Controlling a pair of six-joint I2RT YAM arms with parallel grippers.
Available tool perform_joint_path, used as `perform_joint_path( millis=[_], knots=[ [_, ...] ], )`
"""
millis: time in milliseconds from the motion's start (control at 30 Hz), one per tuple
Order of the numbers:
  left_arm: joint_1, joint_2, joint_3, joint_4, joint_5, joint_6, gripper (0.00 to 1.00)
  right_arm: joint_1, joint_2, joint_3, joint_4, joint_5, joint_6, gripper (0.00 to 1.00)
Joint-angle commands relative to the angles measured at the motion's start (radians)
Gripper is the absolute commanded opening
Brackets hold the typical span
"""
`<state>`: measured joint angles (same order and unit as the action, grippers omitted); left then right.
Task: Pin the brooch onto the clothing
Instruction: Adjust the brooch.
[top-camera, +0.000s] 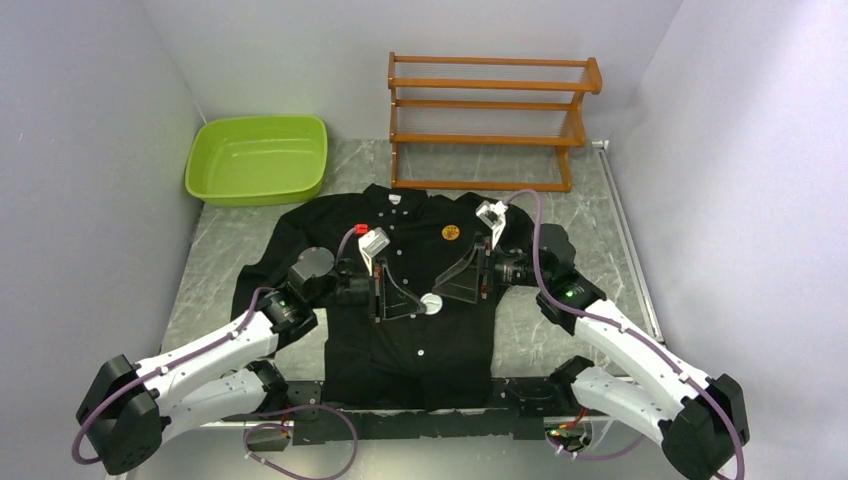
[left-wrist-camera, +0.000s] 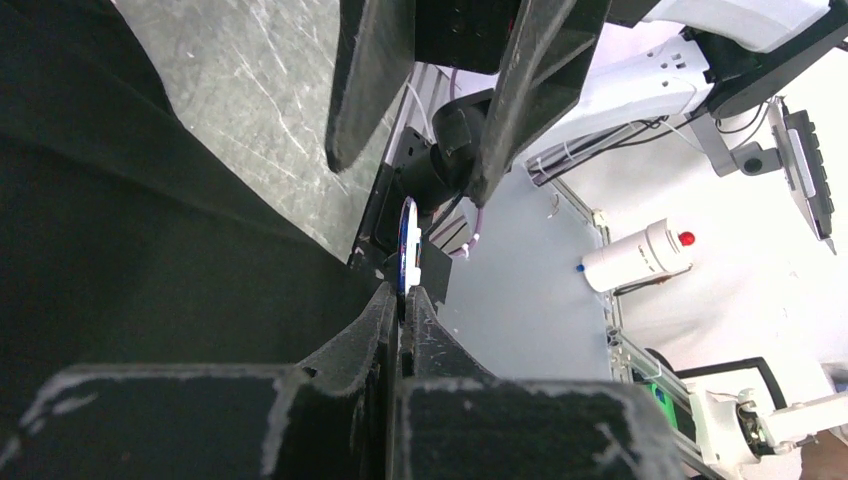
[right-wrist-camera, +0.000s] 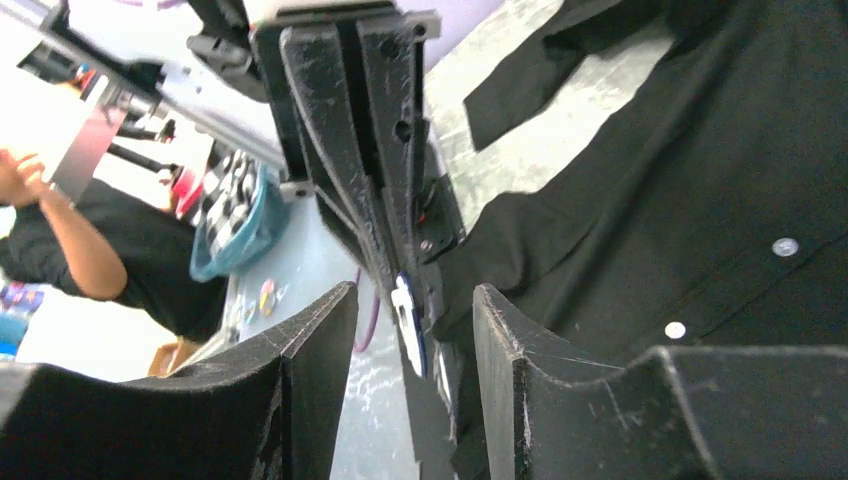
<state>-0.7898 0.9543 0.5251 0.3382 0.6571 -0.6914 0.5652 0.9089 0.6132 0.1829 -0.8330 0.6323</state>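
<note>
The black shirt (top-camera: 410, 345) lies flat on the table, collar toward the back. A round orange brooch (top-camera: 451, 232) rests on its chest, right of the button line. My left gripper (top-camera: 424, 304) is shut on the rim of a thin white-and-blue disc (top-camera: 433, 305), seen edge-on in the left wrist view (left-wrist-camera: 405, 245). My right gripper (right-wrist-camera: 415, 292) stands open around that disc (right-wrist-camera: 408, 322), a gap on each side. Both grippers meet above the shirt's middle (right-wrist-camera: 700, 180).
A green basin (top-camera: 258, 158) sits at the back left and a wooden rack (top-camera: 490, 120) at the back centre. Grey marbled tabletop (top-camera: 215, 270) shows on both sides of the shirt. Walls close in the left and right.
</note>
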Motion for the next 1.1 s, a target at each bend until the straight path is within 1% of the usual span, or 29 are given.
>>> perform_joint_path(
  millis=[0,233,300,333,433,500,567,600,633,667,733,767,867,933,967,1067],
  knots=[
    [-0.004,-0.001,0.018,0.016,0.047,0.021,0.03,-0.002,0.025,0.033,-0.008,-0.166,-0.063,0.49],
    [-0.005,-0.002,0.022,0.034,0.057,0.016,0.03,-0.001,0.066,0.024,0.003,-0.191,-0.06,0.49],
    [-0.005,0.001,0.024,0.033,0.062,0.015,0.03,0.001,0.073,0.024,0.022,-0.193,-0.047,0.45],
    [-0.005,0.003,0.025,0.033,0.064,0.015,0.03,0.001,0.076,0.026,0.029,-0.192,-0.041,0.41],
    [-0.005,0.003,0.026,0.037,0.065,0.012,0.03,0.002,0.087,0.028,0.051,-0.195,-0.026,0.36],
    [-0.005,0.003,0.026,0.038,0.064,0.011,0.03,0.003,0.097,0.032,0.052,-0.189,-0.025,0.25],
    [-0.005,0.0,0.026,0.033,0.061,0.012,0.03,0.005,0.104,0.035,0.045,-0.173,-0.021,0.07],
    [-0.006,-0.002,0.026,0.03,0.058,0.013,0.03,0.005,0.106,0.038,0.044,-0.166,-0.018,0.0],
    [-0.005,-0.004,0.024,0.029,0.057,0.014,0.03,0.004,0.106,0.037,0.053,-0.164,-0.012,0.0],
    [-0.005,-0.006,0.023,0.025,0.052,0.014,0.1,0.005,0.098,0.034,0.062,-0.152,-0.006,0.0],
    [-0.005,-0.016,0.015,0.024,0.033,0.012,0.34,0.004,0.066,0.026,0.056,-0.099,0.002,0.0],
    [-0.005,-0.024,0.007,0.026,0.007,0.007,0.45,0.004,0.044,0.017,0.063,-0.045,0.019,0.0],
    [-0.004,-0.073,-0.046,0.062,-0.086,-0.026,0.66,0.004,-0.047,-0.031,0.143,0.094,0.127,0.0],
    [-0.006,-0.105,-0.094,0.139,-0.128,-0.052,0.75,0.003,-0.095,-0.074,0.208,0.168,0.207,0.0],
    [-0.006,-0.118,-0.116,0.179,-0.143,-0.064,0.77,0.003,-0.11,-0.088,0.231,0.2,0.237,0.0],
    [-0.006,-0.125,-0.15,0.291,-0.157,-0.085,0.78,0.004,-0.138,-0.143,0.316,0.263,0.321,0.0]
  ],
)
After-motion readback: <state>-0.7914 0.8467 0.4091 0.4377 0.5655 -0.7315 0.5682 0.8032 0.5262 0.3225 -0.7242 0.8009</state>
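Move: Pinched in the left fingertips, the white brooch has its middle about 2 cm to the right and 1 cm ahead of that hand point, at its height. From the half-open right fingers it lies roughly 2 cm back, 2 cm left and 2 cm lower. Down on the shirt, some 24 cm below the right hand, are the orange brooch, about 17 cm ahead and 3 cm right, and the lower button, 7 cm back and 3 cm left. Easing about 2 cm back and 2 cm down with a slight counter-clockwise turn, the right hand brings its open fingers around the white brooch and shuts them on it while the left keeps its pinch. The left fingers then open wide and draw off about 1 cm left; the right hand lifts some 4 cm and goes 2 cm forward with the brooch, swinging back clockwise about 15 degrees. ##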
